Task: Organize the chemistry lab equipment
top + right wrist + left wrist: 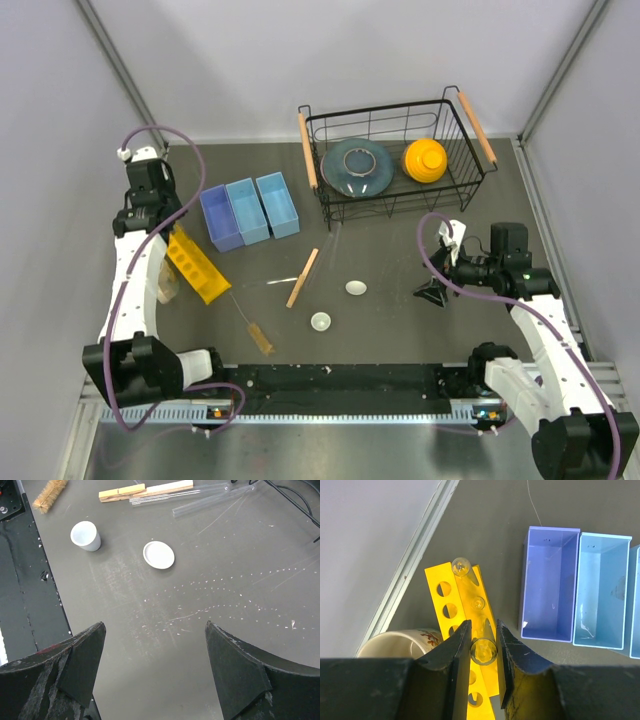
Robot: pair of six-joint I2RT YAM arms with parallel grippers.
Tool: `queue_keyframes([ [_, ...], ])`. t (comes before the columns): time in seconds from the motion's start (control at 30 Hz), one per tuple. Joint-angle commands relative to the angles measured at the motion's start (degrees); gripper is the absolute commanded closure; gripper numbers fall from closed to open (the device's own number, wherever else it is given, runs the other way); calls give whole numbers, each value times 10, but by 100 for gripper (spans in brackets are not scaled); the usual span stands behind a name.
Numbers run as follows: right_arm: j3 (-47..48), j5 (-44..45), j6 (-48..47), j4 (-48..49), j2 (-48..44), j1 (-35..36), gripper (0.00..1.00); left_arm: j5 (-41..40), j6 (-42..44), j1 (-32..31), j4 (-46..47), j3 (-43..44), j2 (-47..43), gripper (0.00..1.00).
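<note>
My left gripper (483,625) is shut on a clear glass test tube (483,651), held upright over the yellow tube rack (470,595) (196,265), which holds two other tubes (461,566). In the top view the left gripper (165,238) hangs at the rack's far end. Mid-table lie a tan wooden stick (303,277) (145,490), thin clear rods (283,281) (210,502), an amber-bristled brush (258,335) (50,489), a flat white dish (356,288) (159,555) and a small white cup (320,321) (85,535). My right gripper (437,290) (155,625) hovers open over bare table to their right.
Three blue bins (250,210) (547,585) stand side by side right of the rack. A black wire basket (384,208) at the back holds a blue-grey plate (357,166) and a yellow bowl (425,159). A cream mug (400,642) sits left of the rack.
</note>
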Motion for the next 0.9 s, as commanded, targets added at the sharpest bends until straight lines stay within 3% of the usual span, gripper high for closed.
queue_keyframes([
  [0.0, -2, -12, -14, 11, -3, -4, 19, -3, 2, 6, 37, -18, -1, 86],
  [0.47, -1, -12, -14, 10, -5, -4, 18, 12, -20, 8, 49, -63, 5, 75],
  [0.87, -2, -12, -15, 10, -4, -3, 18, 27, -39, 20, 28, -60, -39, 35],
])
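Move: The left hand holds a test tube almost directly over its place in the yellow rack, a free spot in the right-hand row whose base is some 14 cm below. Two tubes already stand farther along that row, about 2 cm ahead and 2 cm left, and 6 cm ahead and 5 cm left. The purple bin is 8 cm right and 5 cm ahead, the mug 8 cm left and 6 cm back. From the right hand, the spot lies roughly 50 cm left and 14 cm ahead. Still pinching the test tube, the left hand lowers it almost straight down onto the yellow rack's right-hand row, pausing nearly to a crawl partway. Near the bottom of a descent of about 5 cm, its fingers spread to roughly twice their gap and let go of the tube, while the hand eases back 1 cm. ##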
